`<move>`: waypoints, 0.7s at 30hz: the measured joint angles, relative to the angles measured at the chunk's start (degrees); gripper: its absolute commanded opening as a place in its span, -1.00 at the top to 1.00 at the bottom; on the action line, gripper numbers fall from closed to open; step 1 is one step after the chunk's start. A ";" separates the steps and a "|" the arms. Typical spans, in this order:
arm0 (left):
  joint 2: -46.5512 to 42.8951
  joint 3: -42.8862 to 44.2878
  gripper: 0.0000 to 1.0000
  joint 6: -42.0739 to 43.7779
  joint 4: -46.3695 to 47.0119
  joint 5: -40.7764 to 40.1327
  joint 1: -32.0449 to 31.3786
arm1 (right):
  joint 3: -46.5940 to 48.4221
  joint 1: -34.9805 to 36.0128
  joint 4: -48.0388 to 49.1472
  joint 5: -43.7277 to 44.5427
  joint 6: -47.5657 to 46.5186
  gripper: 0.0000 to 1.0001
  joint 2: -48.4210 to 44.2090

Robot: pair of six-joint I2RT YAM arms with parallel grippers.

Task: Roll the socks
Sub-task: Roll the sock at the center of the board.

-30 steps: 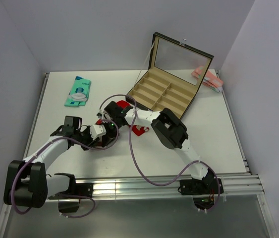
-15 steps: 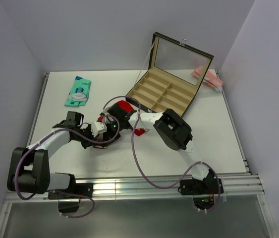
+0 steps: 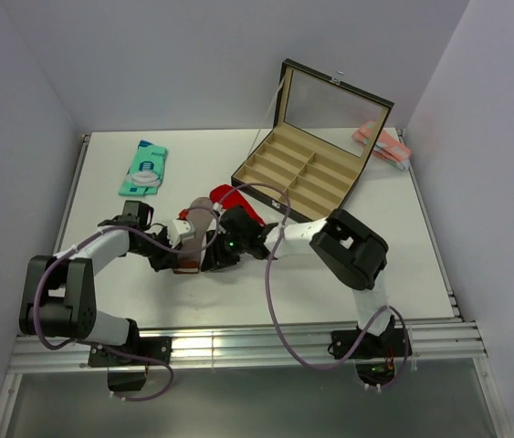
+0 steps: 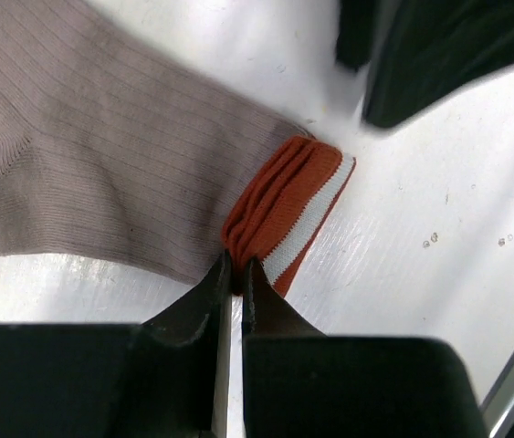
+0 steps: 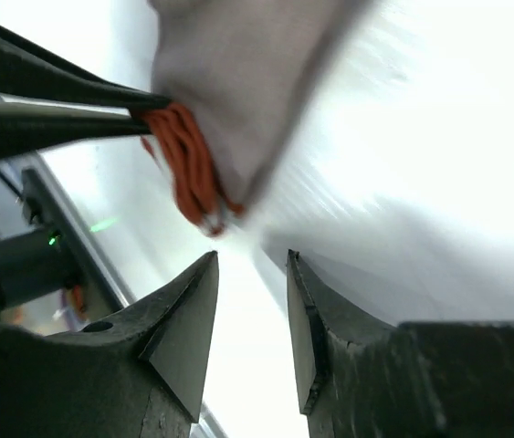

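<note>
A sock [image 4: 101, 155] lies on the white table, its ribbed body grey-mauve with an orange-red and white striped cuff [image 4: 293, 210]. My left gripper [image 4: 236, 266] is shut on the edge of that cuff. In the top view the left gripper [image 3: 187, 259] sits at mid-table beside grey fabric [image 3: 200, 213] and a bright red sock [image 3: 236, 199]. My right gripper [image 5: 252, 260] stands open, nothing between its fingers, just short of the cuff [image 5: 188, 169]. The left fingers [image 5: 56, 96] reach in from the left there. From above, the right gripper [image 3: 211, 257] is close against the left one.
An open compartment box [image 3: 307, 173] with its lid raised stands behind the socks at centre right. A teal sock [image 3: 144, 169] lies at the back left. A pale pink bundle [image 3: 382, 144] sits at the back right corner. A metal rail [image 3: 284, 342] runs along the near edge.
The left gripper has closed on the sock's cuff. The right gripper has let go and opened. The right arm's elbow has swung to the right, and grey fabric now shows between the arms.
</note>
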 measured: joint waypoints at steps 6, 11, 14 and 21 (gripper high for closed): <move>2.36 2.25 0.99 0.50 -2.89 0.31 1.05 | -13.88 0.24 9.75 8.94 1.53 0.15 -8.52; 5.60 5.42 0.99 1.77 -6.86 0.48 1.31 | -18.47 5.42 11.82 23.71 -4.66 0.14 -14.75; 8.68 8.17 0.99 2.23 -9.77 0.72 1.36 | -18.03 12.50 13.38 32.15 -11.34 0.12 -17.00; 14.64 13.49 0.99 3.32 -15.56 1.36 1.57 | -16.20 20.35 16.48 38.69 -24.79 0.10 -16.46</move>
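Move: The rolled red cuff of the grey sock lies about 6 cm to the right hand's left, level with it in reach and some 2 cm lower. The left hand already pinches it, with its middle about 3 cm to that hand's right and roughly 1 cm below. From the right hand, the red sock lies about 14 cm ahead and 10 cm to the right, and the compartment box some 28 cm ahead and 27 cm to the right. The right hand, open and already clear of the cuff, draws about 5 cm further right, then loops up and back towards the base while coming left again, ending some 5 cm higher and nearer the base than it began; it rolls some 45 degrees so that its half-open fingers come to aim forward as well as left, towards the cuff. Meanwhile the left hand stays in place with its pinch kept on the rolled cuff, its wrist tilting about 15 degrees so that the fingertips swing slightly back towards the base. ##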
